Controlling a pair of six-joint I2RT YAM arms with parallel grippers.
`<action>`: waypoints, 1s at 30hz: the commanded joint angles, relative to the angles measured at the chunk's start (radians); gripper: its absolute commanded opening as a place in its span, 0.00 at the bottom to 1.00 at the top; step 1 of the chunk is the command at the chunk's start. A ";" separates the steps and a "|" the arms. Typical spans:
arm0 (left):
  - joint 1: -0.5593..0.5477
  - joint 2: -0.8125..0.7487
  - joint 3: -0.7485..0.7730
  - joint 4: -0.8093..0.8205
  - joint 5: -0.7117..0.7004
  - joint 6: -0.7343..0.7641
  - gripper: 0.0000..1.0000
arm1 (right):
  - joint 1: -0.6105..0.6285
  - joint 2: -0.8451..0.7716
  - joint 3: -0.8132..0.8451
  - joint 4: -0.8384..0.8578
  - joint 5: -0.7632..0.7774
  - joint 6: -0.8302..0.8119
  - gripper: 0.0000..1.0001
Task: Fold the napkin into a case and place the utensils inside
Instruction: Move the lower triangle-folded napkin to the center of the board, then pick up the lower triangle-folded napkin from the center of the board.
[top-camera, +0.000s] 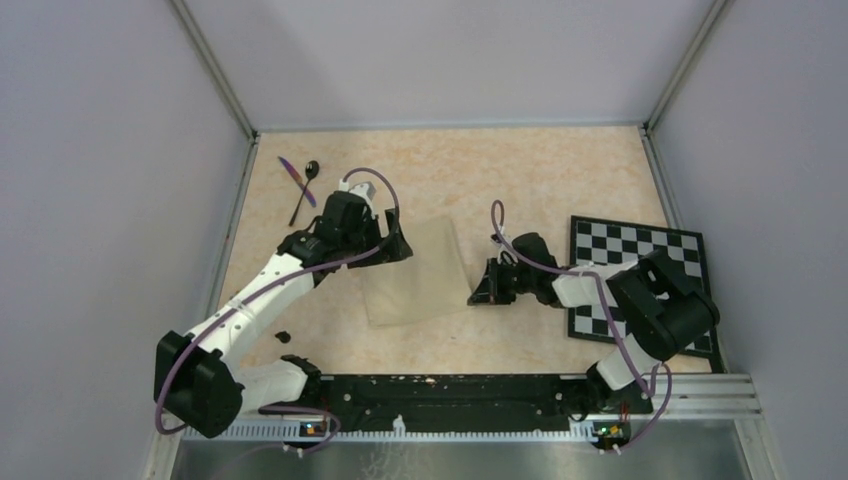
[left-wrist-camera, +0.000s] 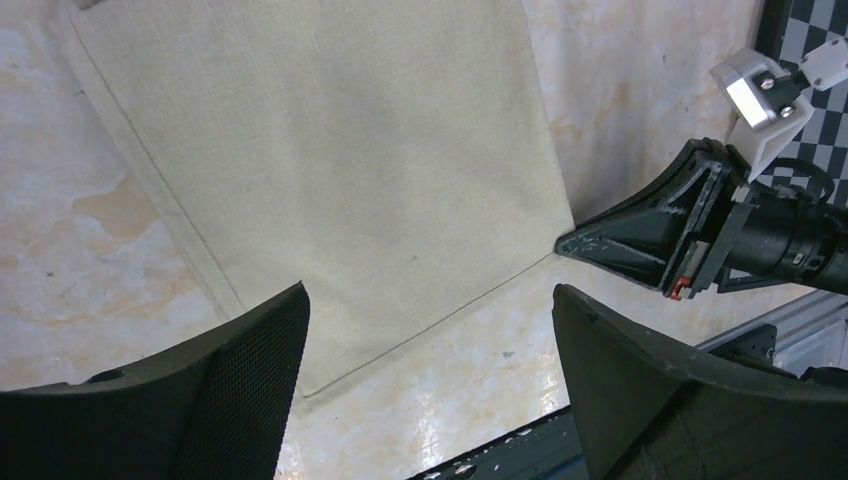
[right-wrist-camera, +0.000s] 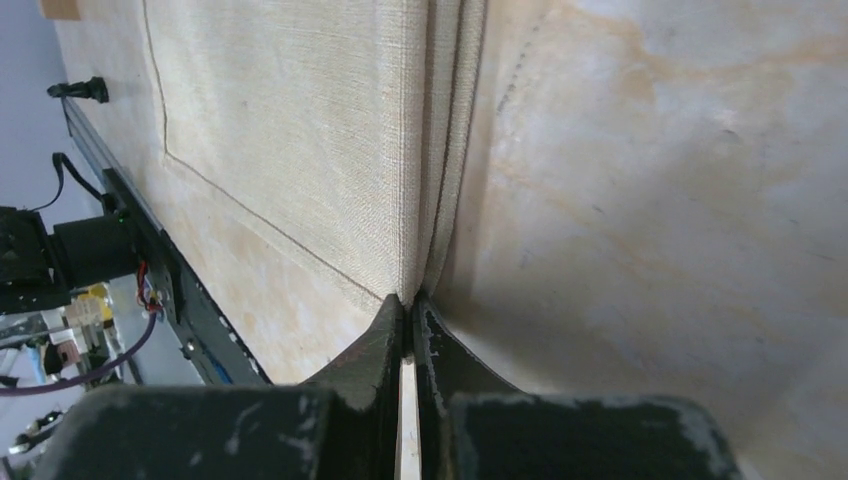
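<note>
The beige napkin (top-camera: 415, 272) lies flat mid-table, also filling the left wrist view (left-wrist-camera: 330, 150). My right gripper (top-camera: 482, 290) is shut on its near right corner; in the right wrist view the cloth's (right-wrist-camera: 290, 130) doubled edge runs into the closed jaws of that gripper (right-wrist-camera: 408, 302). The same closed tip of the right gripper (left-wrist-camera: 566, 243) touches the corner in the left wrist view. My left gripper (top-camera: 396, 243) hovers open over the napkin's far left edge, with nothing between the fingers of this gripper (left-wrist-camera: 430, 300). The black spoon (top-camera: 305, 190) and purple knife (top-camera: 297, 181) lie crossed at the far left.
A black-and-white checkerboard (top-camera: 640, 255) lies at the right, partly under the right arm. A small black object (top-camera: 283, 338) sits near the left arm's base. A black rail (top-camera: 450, 392) runs along the near edge. Metal posts and grey walls bound the table.
</note>
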 joint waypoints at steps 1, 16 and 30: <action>0.050 -0.004 -0.018 0.070 0.097 0.038 0.95 | -0.055 -0.035 0.052 -0.406 0.289 -0.093 0.00; 0.433 -0.099 -0.112 0.090 0.250 0.052 0.99 | 0.301 -0.149 0.585 -0.832 0.745 -0.303 0.67; 0.747 -0.117 -0.150 0.019 0.124 -0.053 0.99 | 0.673 0.382 0.981 -0.901 0.598 -0.314 0.66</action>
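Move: The right hand, shut on the napkin's near-right corner, has the near-left corner about 18 cm to its left and 5 cm back, at table level; the napkin's middle lies some 6 cm ahead and 11 cm left of that hand, the far-right corner 16 cm ahead and 5 cm left. From the open left hand, the near-left corner is about 14 cm back, 6 cm left and 15 cm below. Right hand drags the corner forward-right, opens, arcs left towards the near-left one; left hand withdraws 18 cm left. ##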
